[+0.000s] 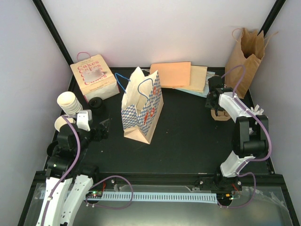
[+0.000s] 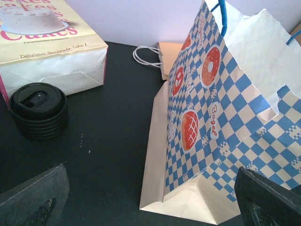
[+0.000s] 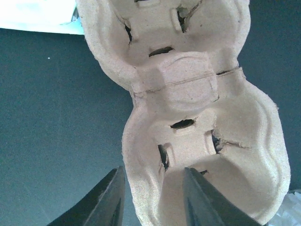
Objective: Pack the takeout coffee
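A stack of cream ribbed paper cups (image 1: 69, 102) stands at the left, with one more cup (image 1: 61, 123) beside my left arm. Close by is a stack of black lids (image 1: 97, 104), also in the left wrist view (image 2: 38, 110). My left gripper (image 1: 100, 130) (image 2: 150, 207) is wide open and empty, high over the mat between the lids and the bagel bag. My right gripper (image 1: 216, 109) (image 3: 153, 173) straddles the rim of a brown pulp cup carrier (image 3: 188, 84) (image 1: 220, 115). One finger is inside a well and one outside, with a thin gap still showing.
A blue-checked bagel bag (image 1: 141, 106) (image 2: 221, 108) stands open mid-table. A Cakes box (image 1: 94, 77) (image 2: 47, 42) sits at the back left, flat orange and tan bags (image 1: 176, 75) at the back, and a tall brown paper bag (image 1: 245, 54) in the back right corner.
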`<state>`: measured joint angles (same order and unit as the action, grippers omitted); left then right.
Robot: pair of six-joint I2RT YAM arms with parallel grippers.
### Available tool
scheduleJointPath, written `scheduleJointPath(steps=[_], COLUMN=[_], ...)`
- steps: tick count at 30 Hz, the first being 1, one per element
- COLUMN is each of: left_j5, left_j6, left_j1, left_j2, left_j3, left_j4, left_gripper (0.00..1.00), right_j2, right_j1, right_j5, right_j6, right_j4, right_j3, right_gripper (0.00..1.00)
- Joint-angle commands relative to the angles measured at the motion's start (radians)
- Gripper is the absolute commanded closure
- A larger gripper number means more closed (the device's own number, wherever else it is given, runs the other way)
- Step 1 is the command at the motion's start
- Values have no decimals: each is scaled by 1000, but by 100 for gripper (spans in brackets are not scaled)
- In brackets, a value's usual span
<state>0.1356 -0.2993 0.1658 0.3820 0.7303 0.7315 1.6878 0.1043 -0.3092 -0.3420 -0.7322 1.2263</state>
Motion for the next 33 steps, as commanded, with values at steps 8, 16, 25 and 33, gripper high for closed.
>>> scheduleJointPath(steps=[8,16,25,33], left_j5=[19,17,18,18], left_j6=[2,2,2,2], left_j1=[1,2,2,1], left_j2=[6,5,6,8], left_j3=[3,3,3,2], left_j4=[-28,-27,-27,-26], left_gripper=[1,1,1,1], right_j2=[24,63,52,18], right_j1=[-5,-5,-5,-3], right_j5=[9,7,-23,-18], right_j6=[5,5,4,18], right_j4=[20,26,24,3], right_j3=[-2,3,-7,2], right_gripper=[65,68,83,83])
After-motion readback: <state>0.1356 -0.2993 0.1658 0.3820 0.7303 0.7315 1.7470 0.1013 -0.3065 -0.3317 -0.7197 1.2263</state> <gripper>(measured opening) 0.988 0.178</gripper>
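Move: The cup tray is almost under the right hand, its middle about 4 cm ahead, 4 cm to the right and 4 cm below. Around it, from the same hand, lie the flat blue bag some 11 cm ahead and 4 cm left, the brown bag about 12 cm ahead and 13 cm right, and the cutlery cup 5 cm back and 16 cm right. From the left hand the tray is roughly 50 cm right, 20 cm ahead and 20 cm lower. Straight down, after a short wait, the right hand sinks a bit over 2 cm with its part-open fingers either side of the cup tray's near-left rim. Towards the bottom the fingers narrow to about half their gap and pinch the rim wall, the hand then staying low with its fingers still pointing down. ##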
